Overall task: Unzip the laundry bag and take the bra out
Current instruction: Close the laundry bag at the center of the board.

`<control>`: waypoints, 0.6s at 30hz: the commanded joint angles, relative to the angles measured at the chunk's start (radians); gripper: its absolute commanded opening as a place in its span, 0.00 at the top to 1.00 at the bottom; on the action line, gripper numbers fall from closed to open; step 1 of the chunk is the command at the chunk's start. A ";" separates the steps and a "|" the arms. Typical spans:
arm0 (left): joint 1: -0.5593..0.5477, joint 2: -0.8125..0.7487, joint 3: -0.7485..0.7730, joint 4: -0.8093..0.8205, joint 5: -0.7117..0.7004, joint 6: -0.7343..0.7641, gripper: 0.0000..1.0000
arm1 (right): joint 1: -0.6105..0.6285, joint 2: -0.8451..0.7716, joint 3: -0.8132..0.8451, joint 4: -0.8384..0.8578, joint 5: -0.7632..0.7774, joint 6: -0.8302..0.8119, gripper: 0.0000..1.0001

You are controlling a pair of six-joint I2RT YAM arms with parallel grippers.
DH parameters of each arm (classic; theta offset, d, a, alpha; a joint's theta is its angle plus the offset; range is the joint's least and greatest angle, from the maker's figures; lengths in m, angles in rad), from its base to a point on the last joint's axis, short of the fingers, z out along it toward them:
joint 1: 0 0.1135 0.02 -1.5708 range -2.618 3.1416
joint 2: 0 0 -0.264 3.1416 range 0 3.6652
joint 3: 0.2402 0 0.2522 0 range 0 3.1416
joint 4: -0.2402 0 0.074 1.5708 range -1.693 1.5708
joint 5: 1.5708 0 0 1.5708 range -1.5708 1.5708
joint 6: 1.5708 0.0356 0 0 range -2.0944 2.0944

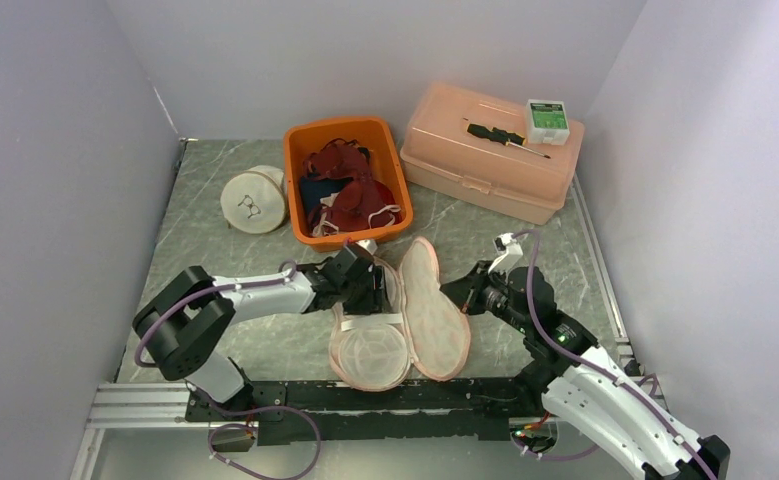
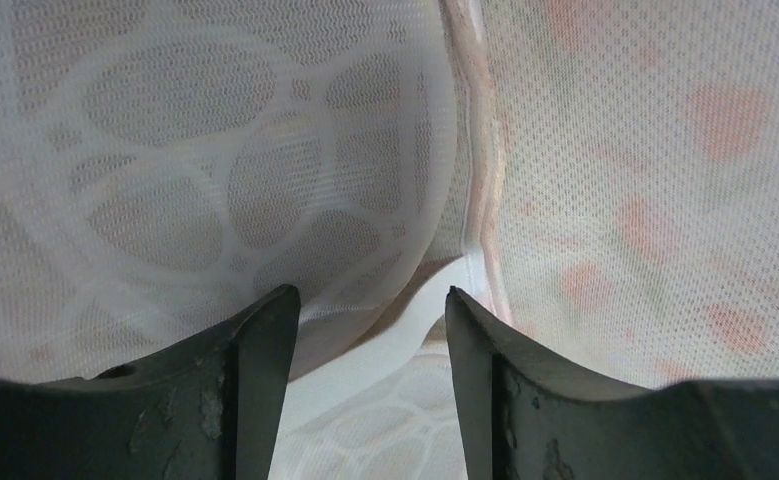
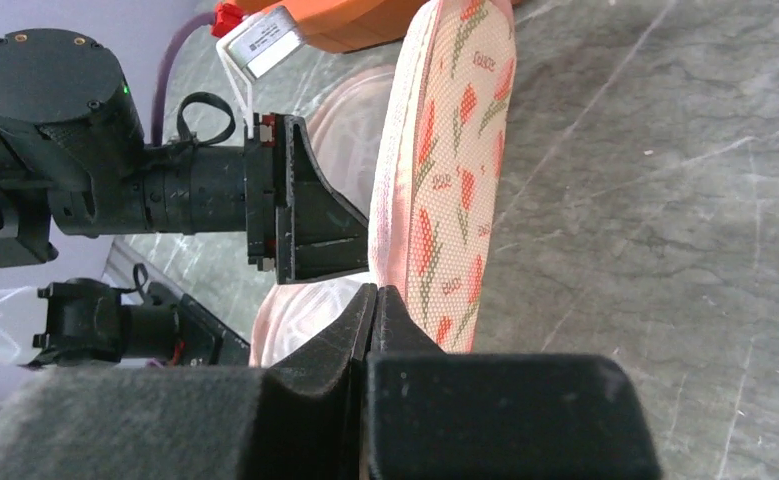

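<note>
The laundry bag (image 1: 435,315) lies unzipped and spread like a clamshell, pink-rimmed with a tulip print (image 3: 455,150). Its lower half (image 1: 370,352) shows a white round-celled lattice (image 2: 215,170). My left gripper (image 1: 375,285) reaches into the bag from the left, fingers open (image 2: 370,292). A smooth white cloth band (image 2: 405,335) runs between them, untouched. I cannot tell whether that band belongs to the bra. My right gripper (image 1: 462,293) is shut, its tips (image 3: 376,288) pinched at the pink rim of the raised flap.
An orange bin (image 1: 300,180) with dark red garments stands behind the bag. A round white mesh pouch (image 1: 253,203) lies left of it. At the back right is a peach box (image 1: 485,160) carrying a screwdriver (image 1: 505,137) and a small green-white box (image 1: 546,120).
</note>
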 commanded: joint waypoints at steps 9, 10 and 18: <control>-0.007 -0.341 -0.002 -0.150 -0.061 -0.039 0.32 | 0.007 0.062 0.045 0.194 -0.237 -0.040 1.00; -0.007 -0.372 -0.014 -0.155 -0.068 -0.056 0.31 | 0.008 0.073 0.048 0.209 -0.248 -0.040 1.00; -0.005 -0.587 -0.091 -0.111 -0.130 -0.184 0.13 | 0.061 0.187 0.075 0.310 -0.262 -0.047 1.00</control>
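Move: The right hand holds the free edge of the laundry bag's raised flap. The bag's netted half, to be covered, has its middle about 13 cm to this hand's left, 6 cm back and 15 cm below. The white strap crosses that half, roughly 13 cm left and 5 cm back at the same depth; the orange bin is some 17 cm left and 23 cm ahead, 10 cm lower. From the left hand, low over the bag, the netted half's middle is about 3 cm left, 8 cm back and 2 cm below. Keeping the flap's edge pinched in its shut fingers, the right hand carries it about 5 cm left towards the netted half, drifting slightly back and up while the wrist turns some 15 degrees counter-clockwise. Meanwhile the left hand lifts off the netting, rising about 13 cm and easing a few centimetres left to clear the incoming flap, its fingers opening wider and swinging up to point less steeply down, more forward and right. ##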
